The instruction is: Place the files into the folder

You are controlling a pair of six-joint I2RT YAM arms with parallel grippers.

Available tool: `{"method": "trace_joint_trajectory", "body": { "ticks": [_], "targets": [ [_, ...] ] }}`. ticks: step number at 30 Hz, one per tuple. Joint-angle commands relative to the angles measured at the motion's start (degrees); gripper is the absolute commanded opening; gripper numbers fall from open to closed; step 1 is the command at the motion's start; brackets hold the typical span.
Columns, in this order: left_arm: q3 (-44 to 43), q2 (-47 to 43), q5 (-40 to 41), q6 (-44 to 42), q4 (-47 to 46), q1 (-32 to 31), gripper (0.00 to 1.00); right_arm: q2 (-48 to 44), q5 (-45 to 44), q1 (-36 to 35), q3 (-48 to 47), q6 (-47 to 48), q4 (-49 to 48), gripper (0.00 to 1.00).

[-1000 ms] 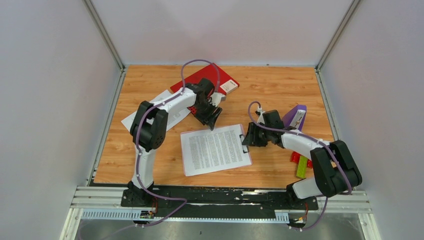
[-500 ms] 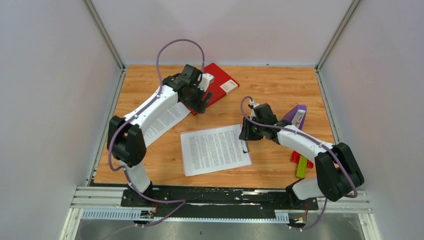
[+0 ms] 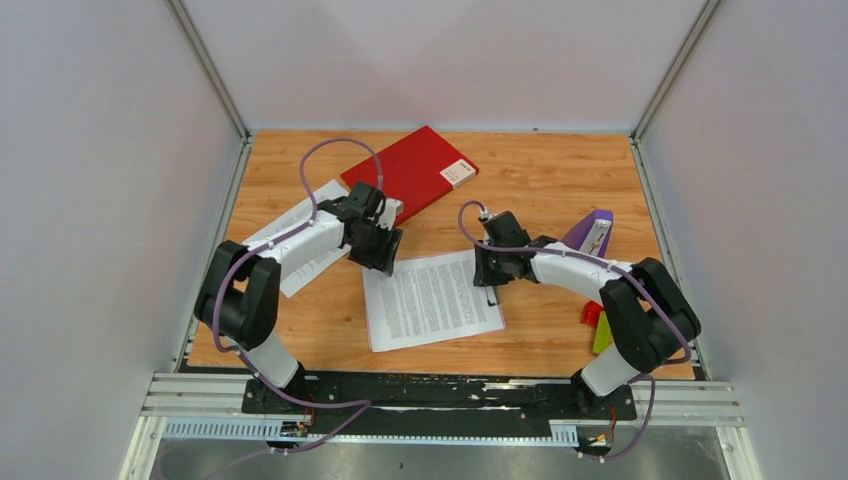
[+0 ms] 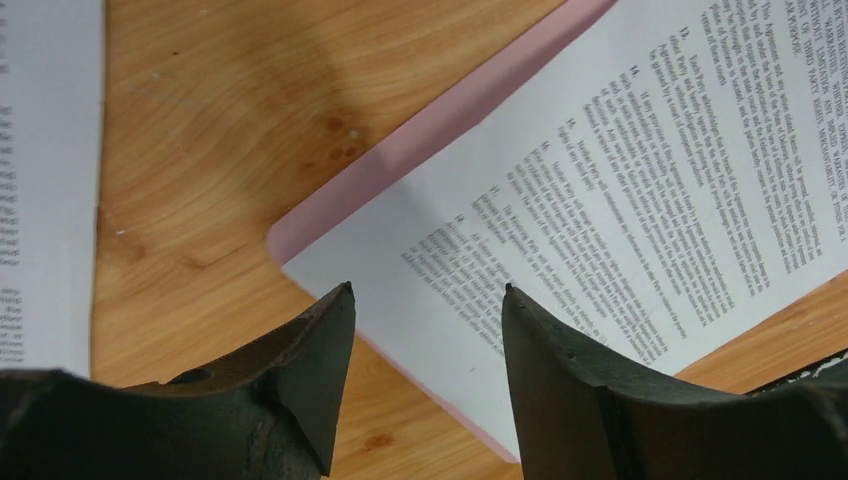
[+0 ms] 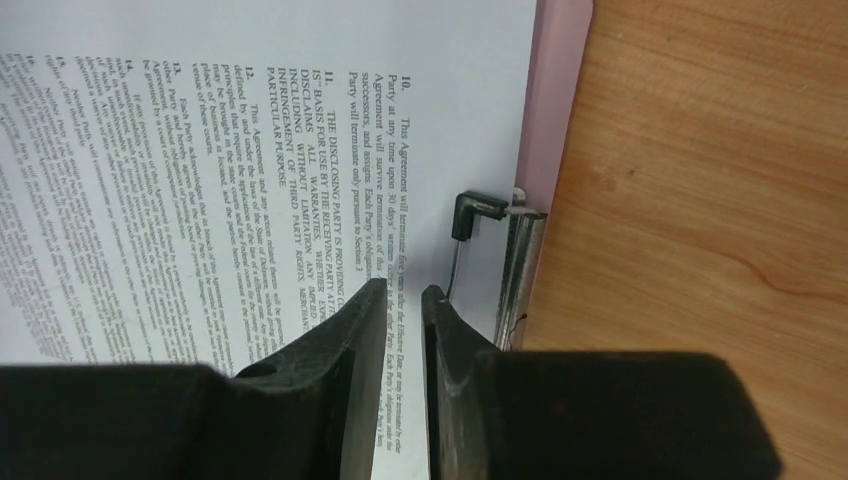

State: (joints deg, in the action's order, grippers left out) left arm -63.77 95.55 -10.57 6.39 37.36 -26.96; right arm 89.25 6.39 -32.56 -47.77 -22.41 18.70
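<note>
The folder (image 3: 408, 170) lies shut, red side up, at the back of the table, with its white label (image 3: 459, 173) near one corner. One of the files (image 3: 432, 298) lies on a pink clipboard (image 4: 420, 135) in the middle, printed side up (image 4: 640, 170) (image 5: 200, 150). Another sheet (image 3: 290, 245) lies partly under my left arm. My left gripper (image 3: 380, 252) (image 4: 426, 287) hovers open over the clipboard's far left corner, holding nothing. My right gripper (image 3: 487, 275) (image 5: 405, 286) hangs over the sheet beside the metal clip (image 5: 520, 260), its jaws a narrow gap apart and empty.
A purple stapler-like object (image 3: 592, 232) stands at the right, with a red piece (image 3: 592, 313) and a green piece (image 3: 604, 335) nearer the front. Grey walls close in the table on three sides.
My left arm swung back from the red folder to the clipboard's corner. My right gripper stayed over the clip end of the sheet, and its jaws narrowed.
</note>
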Motion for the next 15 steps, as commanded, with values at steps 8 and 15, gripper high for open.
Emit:
{"method": "trace_joint_trajectory", "body": {
  "ticks": [8,15],
  "targets": [
    [2.5,-19.4,20.7,4.1,-7.0,5.3,0.87,6.5,-13.1,4.7,-6.2,3.7,3.4,0.19],
    [1.7,-21.1,20.0,7.2,-8.5,9.2,1.0,12.8,-15.4,11.9,-13.5,7.6,4.6,0.19]
  ]
}}
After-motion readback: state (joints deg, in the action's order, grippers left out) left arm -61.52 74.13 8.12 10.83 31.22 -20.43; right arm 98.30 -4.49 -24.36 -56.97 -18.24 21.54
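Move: The loose file that the left hand heads for lies some 16 cm to its left and 9 cm farther out, about 4 cm lower; the red binder's middle is about 25 cm ahead and 6 cm right of that hand. The right hand hovers low by the clip of the pink folder, whose clip sits about 2 cm right and 1 cm back. The middle of the file already laid on the folder is 11 cm left and 5 cm back of the right hand, the purple stapler 24 cm right and 12 cm ahead. Forward and to the right goes the right hand, about 9 cm, after sinking roughly 1 cm; its nearly shut fingertips press down on the file beside the clip and drag it and the pink folder towards the stapler. Meanwhile the left hand leaves the folder's corner, rising some 12 cm, swinging left and somewhat forward towards the loose file, opening wide, tipping its fingers outward and turning counter-clockwise. ##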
